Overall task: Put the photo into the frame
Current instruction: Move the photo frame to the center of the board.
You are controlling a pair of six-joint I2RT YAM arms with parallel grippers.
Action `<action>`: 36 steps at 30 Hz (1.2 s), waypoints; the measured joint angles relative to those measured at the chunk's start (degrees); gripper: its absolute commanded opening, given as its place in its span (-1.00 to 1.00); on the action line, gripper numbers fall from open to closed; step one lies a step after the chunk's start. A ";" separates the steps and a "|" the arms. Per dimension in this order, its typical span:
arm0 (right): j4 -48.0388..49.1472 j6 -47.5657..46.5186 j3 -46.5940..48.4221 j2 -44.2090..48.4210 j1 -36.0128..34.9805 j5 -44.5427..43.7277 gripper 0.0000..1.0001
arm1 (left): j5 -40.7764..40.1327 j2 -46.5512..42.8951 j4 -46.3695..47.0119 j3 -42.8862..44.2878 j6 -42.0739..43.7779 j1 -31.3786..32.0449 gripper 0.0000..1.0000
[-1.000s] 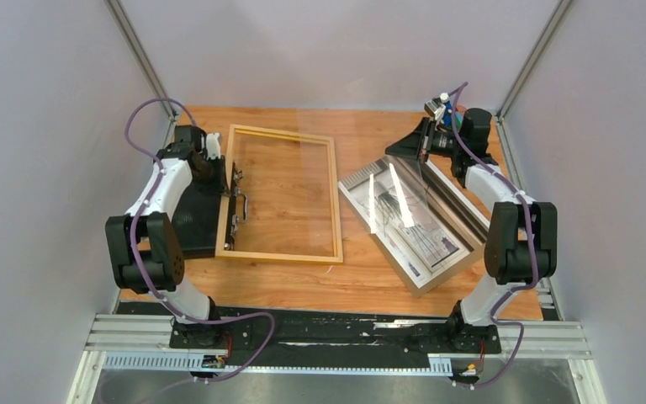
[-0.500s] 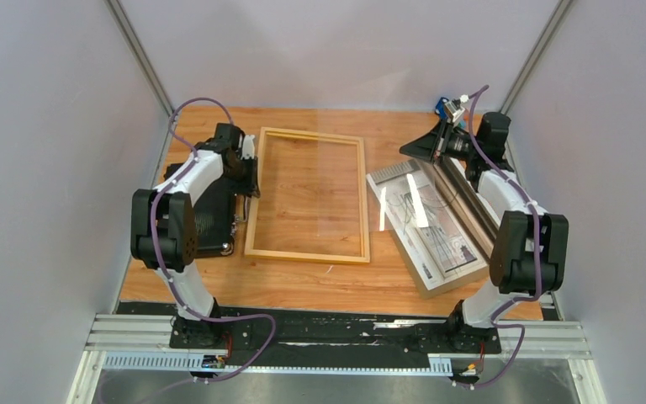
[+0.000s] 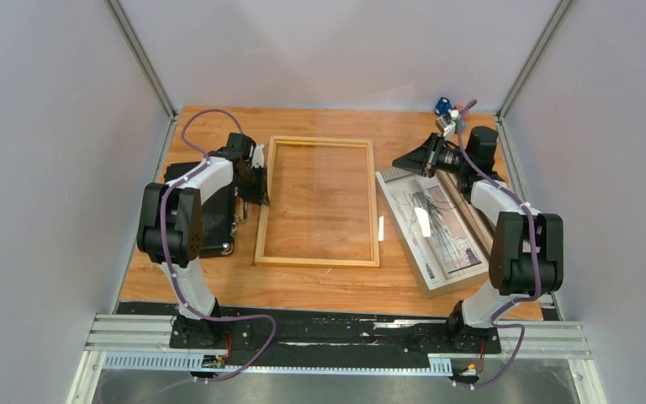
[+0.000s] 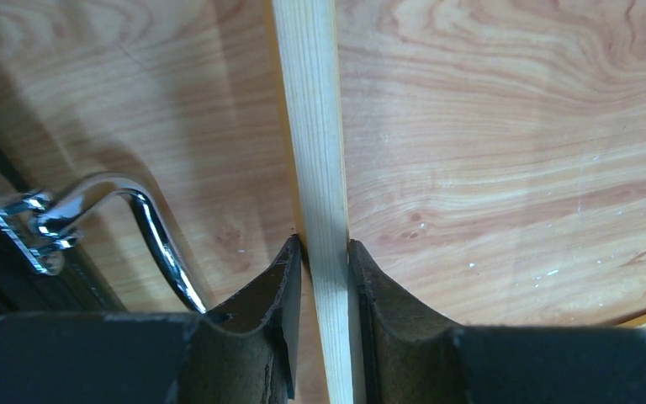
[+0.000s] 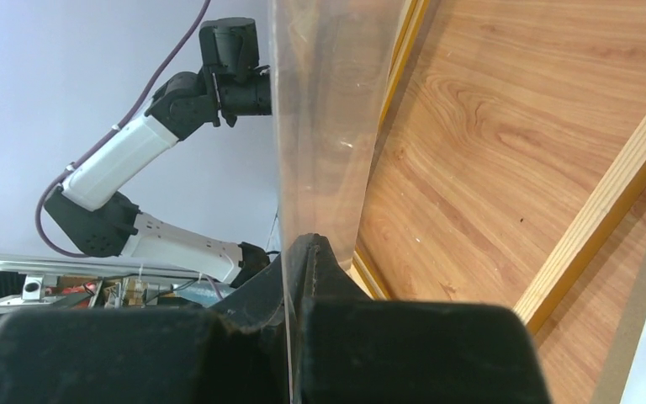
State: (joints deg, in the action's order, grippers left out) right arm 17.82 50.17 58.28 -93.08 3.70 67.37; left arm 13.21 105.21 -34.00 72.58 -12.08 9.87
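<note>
The frame (image 3: 318, 260), light tan wood, lies flat in the middle of the table. My left gripper (image 3: 260, 180) is shut on its left rail; in the left wrist view the pale rail (image 4: 313, 126) runs between the two black fingers of the left gripper (image 4: 324, 246). The photo (image 3: 437, 231) lies face up to the right of the frame, on a brown board. My right gripper (image 3: 407, 160) hovers over the photo's far end, shut on a thin clear sheet (image 5: 320, 118) that stands edge-on from the right gripper (image 5: 301, 246). A frame rail (image 5: 606, 198) shows beyond it.
A black case (image 3: 206, 215) with a chrome handle (image 4: 147, 227) lies just left of the frame, under the left arm. The brown board (image 3: 439, 288) reaches close to the table's right edge. Grey walls close in both sides and the back.
The left gripper has dragged the frame rightward and squared it up. The right arm has moved only a little, and the photo on its board has turned more upright and shifted right.
</note>
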 measured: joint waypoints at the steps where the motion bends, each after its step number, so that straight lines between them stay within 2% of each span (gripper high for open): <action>1: 0.87 0.33 -0.92 0.00 -0.46 -0.31 -1.00 | 0.11 0.00 0.24 -0.63 -0.07 0.09 -0.97; 4: 4.07 1.95 -3.89 0.00 -2.08 -1.40 -1.00 | 0.33 -0.15 0.87 -2.82 -0.13 0.55 -0.89; 10: 9.81 5.44 -6.29 0.00 -4.52 -3.72 -1.00 | 0.68 -1.44 1.68 -6.45 -0.02 0.87 -0.44; 12: 10.99 5.92 -6.49 0.00 -5.53 -4.50 -1.00 | 0.61 -1.77 1.75 -6.51 0.11 0.87 -0.23; 15: 12.52 6.56 -6.51 -0.55 -7.30 -5.01 -1.00 | 0.76 -2.67 1.73 -6.51 0.76 0.90 0.27; 16: 13.03 6.78 -6.51 -0.96 -7.80 -5.05 -1.00 | 0.83 -3.08 1.73 -6.51 0.98 0.94 0.36; 17: 13.44 6.95 -6.51 -1.40 -8.13 -5.14 -1.00 | 0.81 -3.54 1.68 -6.51 1.33 1.01 0.53; 20: 14.82 7.89 -6.51 -3.21 -8.94 -5.14 -1.00 | 0.55 -5.03 1.55 -6.40 2.05 1.03 0.83; 26: 16.52 9.70 -6.49 -5.31 -9.03 -5.27 -1.00 | -1.40 -7.98 0.20 -5.16 3.61 1.03 0.99; 36: 22.21 15.21 -6.47 -8.55 -11.39 -5.53 -1.00 | -4.33 -15.65 -0.61 -3.17 6.71 0.46 1.00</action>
State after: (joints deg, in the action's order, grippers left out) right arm 40.03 65.39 51.81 -101.62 -7.68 61.84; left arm 8.88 89.56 -34.61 69.41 -5.37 10.33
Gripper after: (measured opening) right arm 0.003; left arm 0.997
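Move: The left hand pinches the photo frame's left bar, held just off the board; the middle of its spot on the board is some 14 cm to that hand's right, 2 cm back and 3 cm below. The black case is about 17 cm to its left, level with it. The right hand holds the clear sheet; the photo frame's middle lies about 18 cm to its left, straight level and 20 cm below, with the photo box 14 cm right, 9 cm back. Still pinching the left bar, the left hand draws the photo frame about 3 cm back and 2 cm down onto the board, opens its fingers wide to let go and rises nearly 10 cm straight off it. The right hand keeps its pinch on the clear sheet, bringing it some 7 cm left and 4 cm down over the photo frame. ##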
